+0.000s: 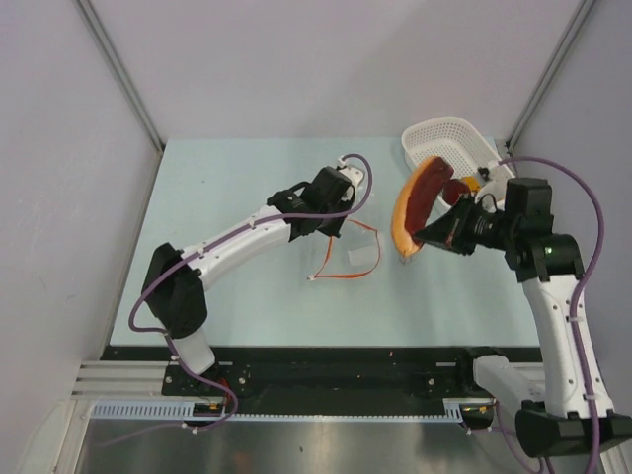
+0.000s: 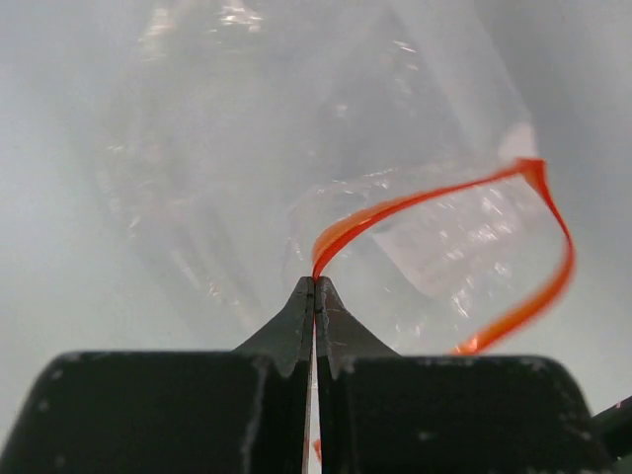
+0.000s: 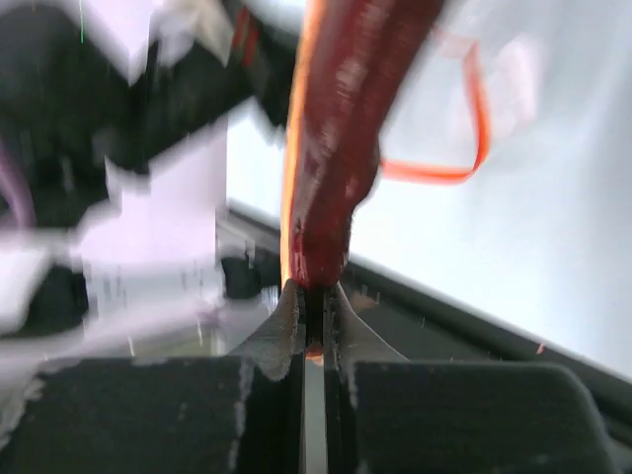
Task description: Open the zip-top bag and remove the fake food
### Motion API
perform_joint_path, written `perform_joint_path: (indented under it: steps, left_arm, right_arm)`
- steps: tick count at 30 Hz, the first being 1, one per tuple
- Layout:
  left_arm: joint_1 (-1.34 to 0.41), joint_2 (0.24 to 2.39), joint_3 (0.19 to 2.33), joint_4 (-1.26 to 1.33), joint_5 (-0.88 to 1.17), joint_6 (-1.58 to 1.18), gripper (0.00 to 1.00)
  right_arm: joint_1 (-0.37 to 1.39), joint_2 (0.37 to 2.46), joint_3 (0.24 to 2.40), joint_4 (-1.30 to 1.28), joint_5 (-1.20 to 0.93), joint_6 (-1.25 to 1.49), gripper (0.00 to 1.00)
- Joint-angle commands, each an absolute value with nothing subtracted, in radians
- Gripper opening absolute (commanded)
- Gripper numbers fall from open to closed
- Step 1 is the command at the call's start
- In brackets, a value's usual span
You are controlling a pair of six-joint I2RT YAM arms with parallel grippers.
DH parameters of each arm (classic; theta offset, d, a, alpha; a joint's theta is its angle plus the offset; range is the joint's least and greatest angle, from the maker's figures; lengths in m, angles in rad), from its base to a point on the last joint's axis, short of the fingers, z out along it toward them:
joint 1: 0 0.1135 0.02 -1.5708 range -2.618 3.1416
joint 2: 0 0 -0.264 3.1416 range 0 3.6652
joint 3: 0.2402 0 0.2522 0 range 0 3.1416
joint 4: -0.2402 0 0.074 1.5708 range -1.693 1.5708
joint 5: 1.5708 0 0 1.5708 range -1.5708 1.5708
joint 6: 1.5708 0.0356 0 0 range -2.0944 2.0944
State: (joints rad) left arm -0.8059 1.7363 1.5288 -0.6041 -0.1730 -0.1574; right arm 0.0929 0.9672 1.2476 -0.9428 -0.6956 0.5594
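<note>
The clear zip-top bag (image 1: pixel 357 252) lies open mid-table, its red-orange zip strip (image 2: pixel 434 202) looped. My left gripper (image 2: pixel 314 283) is shut on the bag's zip strip at one end; in the top view it (image 1: pixel 318 229) sits at the bag's left edge. My right gripper (image 3: pixel 313 296) is shut on the end of a toy hot dog, a reddish-brown sausage in an orange bun (image 3: pixel 346 118). In the top view the toy hot dog (image 1: pixel 416 202) hangs in the air between the bag and the basket, held by the right gripper (image 1: pixel 427 237). The bag looks empty.
A white perforated basket (image 1: pixel 449 143) stands at the back right with a dark maroon piece (image 1: pixel 456 188) and a small orange piece (image 1: pixel 472 182) by its front rim. Grey walls enclose the table on three sides. A black rail runs along the near edge.
</note>
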Motion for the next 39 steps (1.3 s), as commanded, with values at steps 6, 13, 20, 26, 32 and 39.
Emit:
perform_joint_path:
  steps: [6, 13, 20, 26, 32, 39]
  left_arm:
    - [-0.808, 1.839, 1.586, -0.658, -0.163, -0.209, 0.0]
    - [-0.808, 1.743, 1.525, -0.629, -0.062, -0.225, 0.66]
    - [-0.808, 1.588, 1.491, -0.641, 0.139, -0.221, 0.82]
    - [-0.815, 1.464, 1.407, -0.614, 0.302, -0.279, 0.82]
    - [-0.818, 1.325, 1.299, -0.64, 0.238, -0.321, 0.82]
    - [-0.818, 1.24, 1.253, -0.667, 0.201, -0.365, 0.83]
  right_arm:
    - [-0.064, 1.471, 1.437, -0.65, -0.55, 0.507, 0.0]
    - [-0.124, 1.886, 1.851, -0.827, -0.538, 0.383, 0.0]
    - [-0.16, 2.262, 2.212, -0.873, -0.854, 0.408, 0.0]
    - [-0.207, 2.453, 2.338, -0.721, -1.025, 0.63, 0.02]
    - [-0.308, 2.41, 2.234, -0.628, -0.927, 0.753, 0.34]
    - [-0.41, 2.382, 2.359, -0.91, -0.786, 0.657, 0.82]
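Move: The right hand holds the hot dog; the white basket's middle is about 42 cm ahead of it, 18 cm right and 28 cm below. In the basket, the red fruit lies some 33 cm ahead and 16 cm right of this hand, the yellow food 37 cm ahead and 24 cm right. From the left hand, gripping the bag's rim, the bag's middle is about 9 cm ahead, 2 cm right and 12 cm below; the basket is 30 cm ahead, 39 cm right. Right hand swings hot dog some 36 cm forward, down and right, releases into basket; left releases bag, retreats. ##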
